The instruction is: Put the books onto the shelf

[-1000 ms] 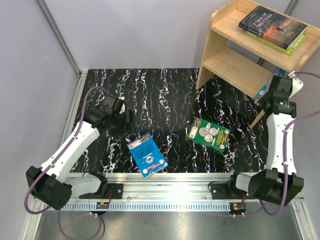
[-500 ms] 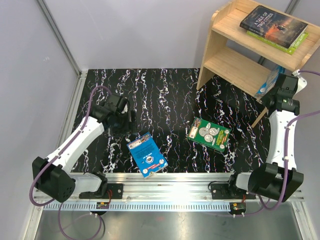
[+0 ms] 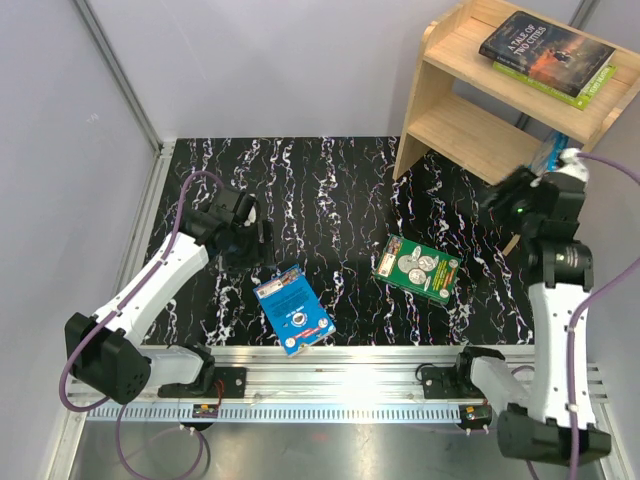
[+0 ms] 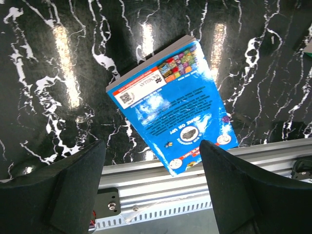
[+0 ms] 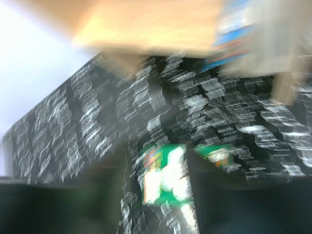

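A blue book [image 3: 292, 310] [image 4: 173, 105] lies flat near the table's front edge. My left gripper [image 3: 252, 240] [image 4: 151, 146] hovers above it, open and empty. Mid-table lies a dark green book with silver coins [image 3: 416, 268] [image 5: 168, 178]. The wooden shelf [image 3: 470, 125] [image 5: 146, 24] carries a dark book [image 3: 545, 45] stacked on a lime green one [image 3: 585, 90] on its top tier. A colourful blue-toned book [image 3: 548, 150] [image 5: 234, 29] stands at the right end of the lower tier. My right gripper [image 3: 500, 195] [image 5: 161, 195] is open, off that book, and faces the green book in a blurred view.
The black marbled table [image 3: 330, 190] ends at a metal rail [image 3: 350, 370] along the front, where both arm bases sit. Grey walls close off the left and back. The shelf's slanted leg [image 3: 515, 240] stands close to my right arm.
The right gripper opened and let go of the colourful book at the shelf's lower tier, then swung up and left. The left gripper shifted slightly toward the blue book.
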Robot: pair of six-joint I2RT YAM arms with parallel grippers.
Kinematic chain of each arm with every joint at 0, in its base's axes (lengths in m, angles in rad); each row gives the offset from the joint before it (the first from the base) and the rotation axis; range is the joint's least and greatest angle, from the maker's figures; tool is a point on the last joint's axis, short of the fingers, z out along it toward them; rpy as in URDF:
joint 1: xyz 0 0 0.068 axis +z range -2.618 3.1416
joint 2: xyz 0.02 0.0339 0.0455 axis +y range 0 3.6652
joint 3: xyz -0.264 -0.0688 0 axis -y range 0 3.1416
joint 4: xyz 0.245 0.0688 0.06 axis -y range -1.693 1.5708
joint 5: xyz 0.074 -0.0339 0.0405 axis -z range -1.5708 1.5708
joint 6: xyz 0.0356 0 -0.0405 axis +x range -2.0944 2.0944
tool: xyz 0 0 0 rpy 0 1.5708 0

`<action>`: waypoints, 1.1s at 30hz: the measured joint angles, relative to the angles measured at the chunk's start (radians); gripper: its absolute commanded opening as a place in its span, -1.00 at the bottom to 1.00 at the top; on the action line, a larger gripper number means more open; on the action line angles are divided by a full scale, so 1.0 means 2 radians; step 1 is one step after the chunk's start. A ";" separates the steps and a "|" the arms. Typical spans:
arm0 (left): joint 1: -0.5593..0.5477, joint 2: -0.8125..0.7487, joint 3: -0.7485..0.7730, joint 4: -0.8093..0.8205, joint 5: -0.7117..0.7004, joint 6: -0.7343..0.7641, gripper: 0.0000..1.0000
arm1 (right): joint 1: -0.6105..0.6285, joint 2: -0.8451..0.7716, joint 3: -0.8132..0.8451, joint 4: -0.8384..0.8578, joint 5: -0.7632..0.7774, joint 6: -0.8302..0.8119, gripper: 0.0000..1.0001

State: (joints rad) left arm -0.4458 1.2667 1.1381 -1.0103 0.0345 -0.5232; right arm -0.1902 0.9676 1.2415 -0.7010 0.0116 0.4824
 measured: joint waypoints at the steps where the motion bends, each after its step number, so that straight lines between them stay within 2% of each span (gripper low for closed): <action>1: 0.000 0.000 0.000 0.002 0.004 0.000 0.59 | 0.023 -0.006 -0.001 0.000 -0.011 -0.002 0.50; 2: 0.000 0.001 0.000 0.005 0.008 0.000 0.58 | 0.055 -0.012 -0.002 -0.001 -0.023 -0.003 0.89; 3: 0.000 0.003 0.000 0.008 0.012 0.000 0.56 | 0.093 -0.011 -0.002 -0.002 -0.032 -0.001 0.99; 6: 0.000 0.013 0.000 0.012 0.024 0.001 0.55 | 0.188 0.027 -0.004 -0.015 -0.053 -0.007 1.00; 7: 0.000 0.015 0.000 0.013 0.028 0.001 0.55 | 0.203 0.043 -0.009 -0.019 -0.057 -0.006 1.00; 11: 0.000 0.015 -0.002 0.013 0.038 0.001 0.57 | 0.217 0.108 -0.061 -0.028 -0.074 0.013 0.99; 14: 0.000 0.012 -0.015 0.017 0.043 0.001 0.63 | 0.221 0.139 -0.085 -0.030 -0.115 0.028 0.99; 16: 0.000 0.009 -0.034 0.017 0.046 0.001 0.68 | 0.241 0.161 -0.083 -0.018 -0.144 0.033 0.99; 19: 0.002 0.009 -0.074 0.018 0.058 -0.004 0.69 | 0.317 0.224 -0.053 0.000 -0.176 0.035 0.99; 25: 0.009 0.040 -0.153 0.032 0.103 -0.017 0.70 | 0.437 0.350 -0.032 0.097 -0.236 0.075 0.99; 28: 0.010 0.050 -0.180 0.049 0.127 -0.028 0.70 | 0.460 0.407 -0.027 0.124 -0.243 0.091 0.99; 33: 0.010 0.076 -0.204 0.098 0.157 -0.048 0.68 | 0.462 0.476 -0.015 0.137 -0.238 0.103 1.00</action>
State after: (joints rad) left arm -0.4263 1.4185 0.7311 -0.8135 0.3481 -0.6197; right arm 0.7334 1.9190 1.2121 -0.4271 -0.4648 0.6891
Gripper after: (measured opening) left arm 0.848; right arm 0.994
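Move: The blue book lying flat on the table is some 6 cm back of the left gripper, 7 cm to its right and 14 cm below. From the right gripper, just off the shelf, the same book is about 46 cm to the left, 14 cm back and 30 cm down. The green book lies about 30 cm to the right of the blue one and 11 cm farther out; the shelved blue book stands roughly 12 cm ahead of the right gripper, 9 cm to its right and slightly lower. Swing the right gripper left and down from the shelf, almost 40 cm across over the green book and nearly 30 cm down, opening its fingers fully while turning counter-clockwise and tipping them down to the blue book's right side. Bring the left gripper down and back about 12 and 9 cm to the book's left edge, tilting its open fingers some 30 degrees back towards the base. ##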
